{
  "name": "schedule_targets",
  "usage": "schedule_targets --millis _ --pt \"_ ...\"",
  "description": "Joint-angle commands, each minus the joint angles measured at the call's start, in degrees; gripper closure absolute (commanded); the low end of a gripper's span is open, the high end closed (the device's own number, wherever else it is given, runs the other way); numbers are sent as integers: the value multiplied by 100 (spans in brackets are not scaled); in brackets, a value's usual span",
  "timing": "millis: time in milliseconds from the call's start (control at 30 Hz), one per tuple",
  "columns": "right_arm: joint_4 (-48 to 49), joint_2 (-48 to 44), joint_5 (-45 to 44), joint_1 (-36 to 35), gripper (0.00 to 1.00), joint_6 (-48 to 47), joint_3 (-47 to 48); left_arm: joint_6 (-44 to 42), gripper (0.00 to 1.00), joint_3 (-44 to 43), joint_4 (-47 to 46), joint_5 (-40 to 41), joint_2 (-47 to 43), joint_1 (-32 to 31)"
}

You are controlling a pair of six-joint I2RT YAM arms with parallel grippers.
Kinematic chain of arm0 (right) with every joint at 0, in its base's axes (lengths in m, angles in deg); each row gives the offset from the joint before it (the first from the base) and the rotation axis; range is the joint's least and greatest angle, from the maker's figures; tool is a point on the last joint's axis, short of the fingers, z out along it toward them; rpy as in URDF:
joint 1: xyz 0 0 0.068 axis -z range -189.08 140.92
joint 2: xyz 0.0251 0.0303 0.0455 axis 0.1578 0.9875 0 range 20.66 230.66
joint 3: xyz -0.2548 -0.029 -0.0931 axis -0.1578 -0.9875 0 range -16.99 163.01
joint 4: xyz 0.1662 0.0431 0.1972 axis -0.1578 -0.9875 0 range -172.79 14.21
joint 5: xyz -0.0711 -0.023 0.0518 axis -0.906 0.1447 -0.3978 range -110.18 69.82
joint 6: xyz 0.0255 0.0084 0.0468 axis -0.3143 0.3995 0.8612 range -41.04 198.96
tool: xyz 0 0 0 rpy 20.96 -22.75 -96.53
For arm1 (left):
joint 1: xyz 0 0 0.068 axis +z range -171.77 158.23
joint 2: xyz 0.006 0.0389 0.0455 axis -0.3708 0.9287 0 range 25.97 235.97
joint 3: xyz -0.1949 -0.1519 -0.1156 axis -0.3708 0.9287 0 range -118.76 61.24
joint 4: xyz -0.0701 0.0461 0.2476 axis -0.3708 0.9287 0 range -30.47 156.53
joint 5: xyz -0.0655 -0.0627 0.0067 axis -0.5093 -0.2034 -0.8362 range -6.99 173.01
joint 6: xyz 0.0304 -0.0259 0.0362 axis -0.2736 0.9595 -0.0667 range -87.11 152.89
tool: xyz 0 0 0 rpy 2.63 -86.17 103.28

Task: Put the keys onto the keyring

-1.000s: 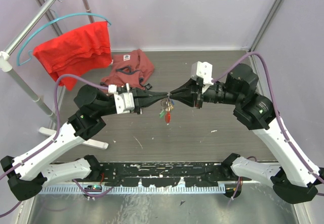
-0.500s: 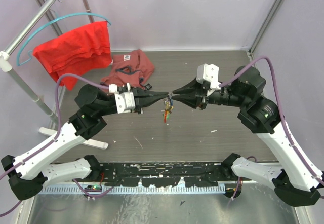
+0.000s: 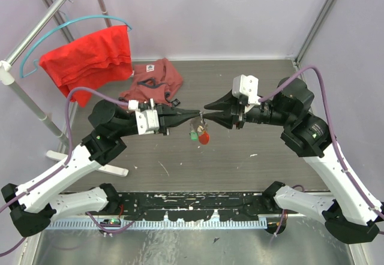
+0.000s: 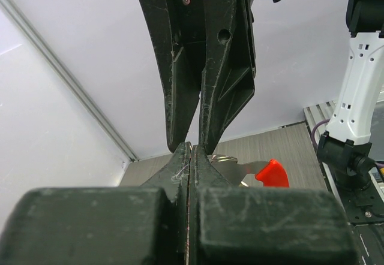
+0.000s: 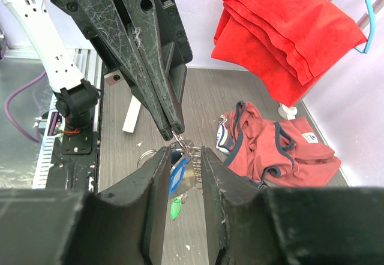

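Note:
My left gripper (image 3: 197, 114) is shut on the keyring (image 5: 187, 147), a thin silvery loop held in mid-air over the middle of the table. Below it hang the keys: a blue-headed key (image 5: 178, 172), a green-headed key (image 3: 194, 135) and, beside them, the red oval tag (image 3: 204, 137). My right gripper (image 3: 206, 113) faces the left one tip to tip and is open. Its fingers (image 5: 157, 181) stand on either side of the hanging bunch without gripping it. In the left wrist view the shut left gripper (image 4: 192, 150) has the red tag (image 4: 271, 175) just beyond it.
A bright red cloth (image 3: 90, 58) hangs on a teal hanger on the clothes rack (image 3: 36, 31) at the back left. A darker red garment (image 3: 153, 82) lies on the table behind the grippers. The rack's white foot (image 3: 114, 170) sits under the left arm.
My right gripper has opened and drawn back a little to the right. The bunch of keys has swung, and the red tag now hangs in plain view.

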Motion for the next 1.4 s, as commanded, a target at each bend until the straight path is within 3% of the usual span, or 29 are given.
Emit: schedule_targets --millis 0,467,733,900,1133,1367 --pt "312 -39 61 -19 67 -23 18 65 100 -23 -382 -115 -51 -25" --pt "341 75 414 -22 75 84 87 166 100 14 -499 -192 -29 -25" --pt "360 22 347 -15 98 105 150 184 100 21 -481 -168 -15 -24" --pt "97 -9 82 -22 99 38 281 220 100 -64 -199 -119 -11 -30" --pt "-1233 364 -694 -22 99 -311 971 65 67 -433 863 336 -33 -25" --pt "-2284 843 -1215 -63 99 -399 1410 -124 55 -688 2078 963 -72 -3"
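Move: The keyring's top end, still pinched in the left fingertips, sticks up about 1 cm to the left of the right hand point, level with it in depth and height; from the left hand point it is some 1 cm to the right. From the right hand, the red tag hangs about 4 cm back and 5 cm below, not left or right of it. The green key lies roughly 3 cm back, 2 cm left and 8 cm below that same hand. The right hand, its parted fingers already around the keyring's metal end beside the left fingertips, creeps barely half a centimetre left and shuts to pinch that end, and only then do the left fingers open to almost half their range and let go. With the keyring now its own, the right hand goes about 2 cm down and 2 cm forward with a slight drift to the right, its fingertips dipping about 10 degrees and swinging slightly clockwise, while the open left hand follows roughly 1 cm forward and down. ##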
